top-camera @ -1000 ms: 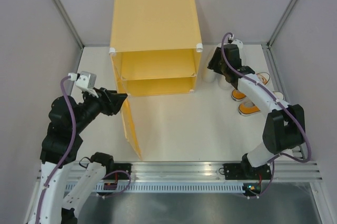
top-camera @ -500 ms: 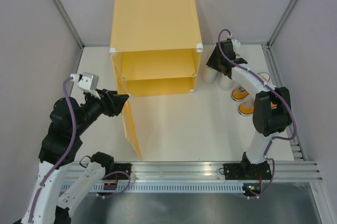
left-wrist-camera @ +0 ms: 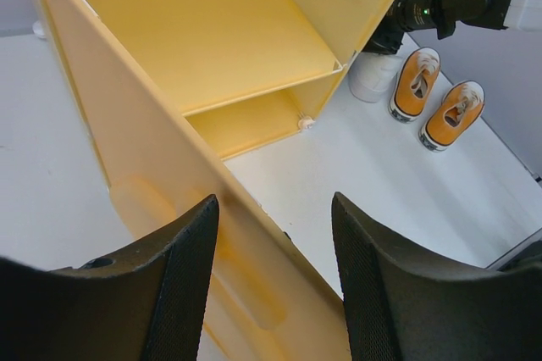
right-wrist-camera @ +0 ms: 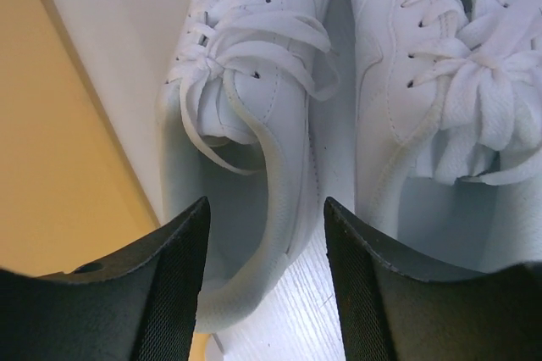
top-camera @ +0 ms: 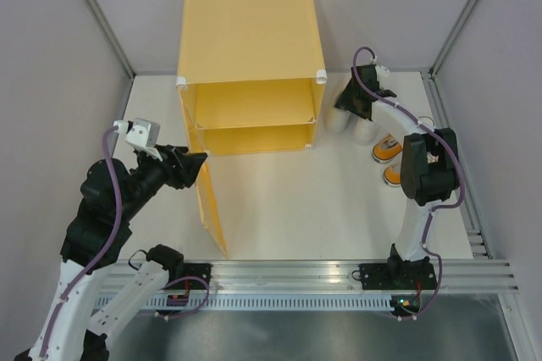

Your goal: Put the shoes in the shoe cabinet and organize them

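The yellow shoe cabinet [top-camera: 246, 39] stands at the back with its door [top-camera: 212, 208] swung out toward the near edge. My left gripper [top-camera: 196, 166] is open, and the door's top edge [left-wrist-camera: 169, 208] runs between its fingers [left-wrist-camera: 275, 200]. A white pair of shoes [top-camera: 337, 121] [top-camera: 366, 132] sits just right of the cabinet. My right gripper [top-camera: 347, 105] hovers open over them. It straddles the heel collar of the left white shoe [right-wrist-camera: 246, 81], beside the other white shoe [right-wrist-camera: 440, 81]. The orange pair [left-wrist-camera: 415, 81] [left-wrist-camera: 453, 113] lies further right.
The cabinet's right wall [right-wrist-camera: 59, 141] sits close against the left white shoe. My right arm's elbow [top-camera: 428, 166] rises over the orange shoes [top-camera: 385, 149]. Grey walls enclose the table, and a metal rail [top-camera: 296, 280] runs along its near edge.
The right arm has folded in, its elbow coming up over the orange shoes, while its gripper stays over the white pair. The left gripper has barely shifted along the door.
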Controlling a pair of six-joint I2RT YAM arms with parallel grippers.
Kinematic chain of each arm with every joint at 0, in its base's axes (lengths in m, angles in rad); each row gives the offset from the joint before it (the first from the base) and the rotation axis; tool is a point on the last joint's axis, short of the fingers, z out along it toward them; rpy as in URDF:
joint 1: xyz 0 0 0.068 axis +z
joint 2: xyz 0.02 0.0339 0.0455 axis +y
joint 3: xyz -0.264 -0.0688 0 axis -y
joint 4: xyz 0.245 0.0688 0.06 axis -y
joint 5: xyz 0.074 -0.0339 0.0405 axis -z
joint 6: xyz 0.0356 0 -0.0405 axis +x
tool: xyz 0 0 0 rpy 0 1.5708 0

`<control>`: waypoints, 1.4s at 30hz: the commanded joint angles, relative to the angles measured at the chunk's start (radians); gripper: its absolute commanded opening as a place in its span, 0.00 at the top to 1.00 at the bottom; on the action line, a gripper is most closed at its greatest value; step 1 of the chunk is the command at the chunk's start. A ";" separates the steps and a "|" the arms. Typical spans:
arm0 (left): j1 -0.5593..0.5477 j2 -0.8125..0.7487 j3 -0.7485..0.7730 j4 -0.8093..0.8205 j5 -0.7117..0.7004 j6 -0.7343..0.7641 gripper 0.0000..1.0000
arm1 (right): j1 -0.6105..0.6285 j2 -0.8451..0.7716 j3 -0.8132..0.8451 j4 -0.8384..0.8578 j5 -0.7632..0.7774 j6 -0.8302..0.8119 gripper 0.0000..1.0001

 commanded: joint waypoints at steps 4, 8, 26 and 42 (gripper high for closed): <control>-0.007 -0.004 -0.014 -0.106 -0.033 0.059 0.39 | 0.002 0.080 0.074 -0.018 -0.036 0.001 0.45; -0.007 -0.001 -0.013 -0.109 -0.034 0.059 0.39 | 0.002 0.143 0.138 -0.067 -0.039 -0.029 0.47; -0.008 -0.002 -0.018 -0.107 -0.051 0.066 0.39 | 0.002 -0.151 0.051 -0.067 -0.152 -0.114 0.99; -0.011 -0.010 -0.028 -0.106 -0.068 0.071 0.38 | 0.002 -0.754 -0.360 -0.191 -0.140 -0.162 0.99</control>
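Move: The left white shoe lies just below the right hand's open fingers, its middle about 6 cm ahead, 1 cm left and 6 cm down. The other white shoe is some 8 cm right and 2 cm ahead, the nearer orange shoe 18 cm right and 11 cm back, the cabinet's near right foot about 9 cm left and 8 cm back. From the left hand that white shoe is roughly 38 cm ahead and 48 cm right, well below. The right hand sinks 4 cm, pinches the left white shoe's collar, lifts about 15 cm and draws back 15. ##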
